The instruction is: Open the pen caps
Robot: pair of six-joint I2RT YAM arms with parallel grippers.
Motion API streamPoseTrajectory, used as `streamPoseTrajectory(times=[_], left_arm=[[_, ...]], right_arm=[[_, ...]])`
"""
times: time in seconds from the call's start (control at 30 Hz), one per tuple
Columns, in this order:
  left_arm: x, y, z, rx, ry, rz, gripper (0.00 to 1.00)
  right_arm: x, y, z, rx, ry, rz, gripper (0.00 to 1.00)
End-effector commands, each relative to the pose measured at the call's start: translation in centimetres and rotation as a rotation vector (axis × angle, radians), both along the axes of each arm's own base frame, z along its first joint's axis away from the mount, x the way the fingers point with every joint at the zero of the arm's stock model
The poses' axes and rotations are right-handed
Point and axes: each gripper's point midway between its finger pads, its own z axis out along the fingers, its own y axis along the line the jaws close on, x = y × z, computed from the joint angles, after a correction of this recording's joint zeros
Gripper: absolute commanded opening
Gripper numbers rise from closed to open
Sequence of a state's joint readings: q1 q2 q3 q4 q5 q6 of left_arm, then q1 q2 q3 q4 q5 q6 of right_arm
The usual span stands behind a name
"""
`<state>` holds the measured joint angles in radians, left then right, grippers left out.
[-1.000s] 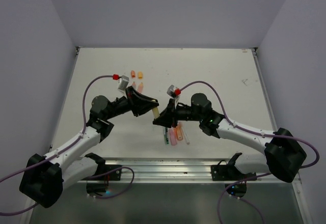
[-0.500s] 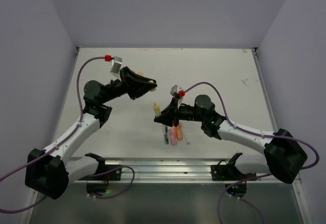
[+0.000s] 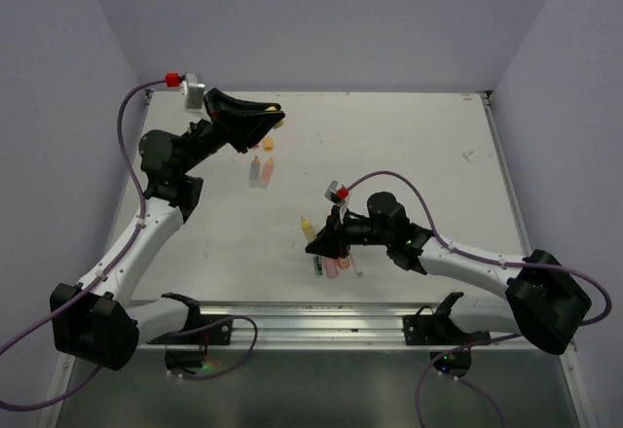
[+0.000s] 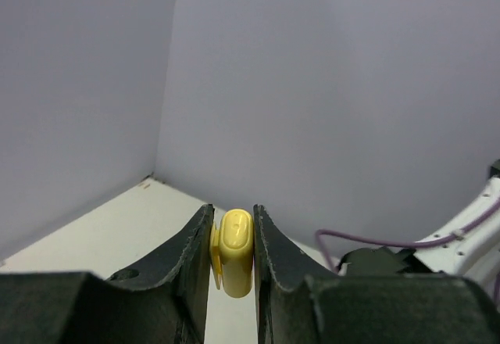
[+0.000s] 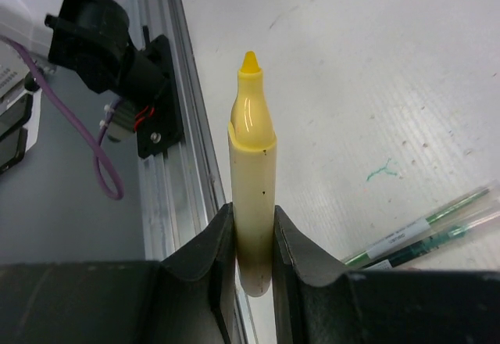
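Note:
My left gripper (image 3: 271,113) is raised over the table's far left, shut on a stubby yellow pen cap (image 4: 236,252) pinched between its jaws (image 4: 233,238). Low over the near middle of the table, my right gripper (image 3: 317,237) is shut on the uncapped yellow highlighter (image 3: 308,226). In the right wrist view the highlighter's body (image 5: 252,180) stands between the jaws (image 5: 254,231), with its bare tip pointing away. Two loose orange caps and two uncapped highlighters (image 3: 261,167) lie on the table below the left gripper. More pens (image 3: 338,265) lie in a small heap beside the right gripper.
Thin green pens (image 5: 426,231) lie on the white table (image 3: 409,156) to the right of the held highlighter. A metal rail (image 3: 321,316) runs along the near edge, with the arm mounts on it. Grey walls enclose the table on the left, back and right.
The left arm has lifted and swung back-left with the yellow cap, pulling it well away from the highlighter. The right gripper has moved slightly nearer and lower with the highlighter.

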<state>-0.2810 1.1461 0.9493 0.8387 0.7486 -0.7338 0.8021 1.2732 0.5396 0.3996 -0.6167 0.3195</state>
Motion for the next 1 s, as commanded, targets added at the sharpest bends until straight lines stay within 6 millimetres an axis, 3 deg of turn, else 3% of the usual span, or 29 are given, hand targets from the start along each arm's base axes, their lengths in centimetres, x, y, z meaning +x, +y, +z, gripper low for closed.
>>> streamPoseTrajectory(times=[0.0, 0.03, 0.07, 0.1, 0.17, 0.2, 0.27, 0.3, 0.33, 0.37, 0.4, 0.43, 0.47, 0.5, 0.57, 0.6, 0.63, 0.67, 0.73, 0.77, 0.97], left_arm=[[6.2, 0.5, -5.0, 0.128, 0.196, 0.170, 0.00], [7.6, 0.8, -7.4, 0.165, 0.295, 0.213, 0.00], [8.7, 1.0, -8.0, 0.183, 0.326, 0.245, 0.00], [10.2, 1.0, -11.2, 0.243, 0.413, 0.272, 0.00], [12.2, 1.4, -12.7, 0.281, 0.464, 0.331, 0.03], [13.4, 1.3, -15.8, 0.336, 0.544, 0.339, 0.04], [15.1, 1.3, -16.9, 0.363, 0.582, 0.365, 0.05], [16.3, 1.1, -19.3, 0.394, 0.634, 0.369, 0.05], [17.0, 1.4, -20.6, 0.414, 0.669, 0.397, 0.06], [18.0, 1.5, -20.6, 0.418, 0.674, 0.416, 0.06], [19.1, 1.8, -23.2, 0.456, 0.724, 0.449, 0.07], [19.6, 2.1, -24.5, 0.485, 0.757, 0.469, 0.07], [20.6, 2.2, -24.3, 0.492, 0.752, 0.491, 0.07], [21.3, 2.5, -27.2, 0.537, 0.806, 0.511, 0.07], [23.0, 2.9, -28.0, 0.564, 0.812, 0.553, 0.08], [23.6, 3.1, -30.5, 0.599, 0.849, 0.569, 0.09], [24.4, 3.1, -30.6, 0.603, 0.845, 0.579, 0.09], [24.8, 3.0, -32.9, 0.628, 0.877, 0.577, 0.10], [25.8, 2.8, -33.7, 0.635, 0.883, 0.582, 0.11], [26.0, 2.8, -35.5, 0.655, 0.910, 0.577, 0.11], [27.6, 2.9, -38.8, 0.685, 0.939, 0.601, 0.12]], right_arm=[[2.1, -0.9, 2.9, 0.028, -0.106, -0.126, 0.00], [2.3, -1.2, 2.9, 0.022, -0.110, -0.151, 0.00], [2.8, -1.5, 3.1, 0.019, -0.122, -0.180, 0.00], [3.2, -1.9, 3.3, 0.017, -0.133, -0.217, 0.00], [3.6, -2.4, 3.4, 0.018, -0.139, -0.258, 0.00], [3.9, -2.6, 3.5, 0.016, -0.147, -0.279, 0.00], [4.1, -2.8, 3.5, 0.015, -0.148, -0.299, 0.00], [4.4, -2.9, 3.1, 0.004, -0.145, -0.312, 0.00], [4.5, -2.9, 3.0, 0.002, -0.145, -0.316, 0.00], [4.6, -3.0, 2.7, -0.004, -0.140, -0.326, 0.00], [4.8, -3.0, 2.6, -0.006, -0.140, -0.333, 0.00], [4.8, -3.0, 2.5, -0.005, -0.136, -0.336, 0.00], [4.9, -3.0, 2.4, -0.002, -0.134, -0.339, 0.00], [5.0, -3.0, 2.4, -0.002, -0.137, -0.346, 0.00], [5.2, -2.9, 2.1, -0.010, -0.137, -0.346, 0.00], [5.3, -2.9, 1.8, -0.019, -0.136, -0.345, 0.00], [5.3, -2.8, 1.4, -0.030, -0.131, -0.344, 0.00], [5.4, -2.8, 1.1, -0.035, -0.127, -0.344, 0.00], [5.3, -2.7, 0.3, -0.045, -0.112, -0.334, 0.00], [5.3, -2.6, 0.3, -0.041, -0.113, -0.331, 0.00], [5.6, -2.5, -0.6, -0.060, -0.101, -0.336, 0.00]])
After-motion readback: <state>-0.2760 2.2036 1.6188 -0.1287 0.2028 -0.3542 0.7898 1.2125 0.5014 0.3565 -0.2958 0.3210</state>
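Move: The left hand, holding the yellow cap, has the free spot at the right end of the cap row about 26 cm ahead, 2 cm left and 43 cm below. The amber cap lies some 2 cm beyond and 4 cm left of that spot, the orange cap 3 cm farther left. From the right hand, holding the open yellow pen, the orange open pen lies roughly 29 cm ahead, 11 left, 13 below; the green pens are 3 ahead, 1 right, also 13 below. The left hand keeps its pinch on the yellow cap and swoops down about 40 cm and forward some 26 cm to the right end of the cap row, its wrist swinging from pointing up and to the right to pointing forward and down, easing off near the table. The right hand keeps hold of the open yellow pen as it shifts about 5 cm forward and a little to the right, rising some 4 cm before sinking to just below its starting height, and turns slightly clockwise. ##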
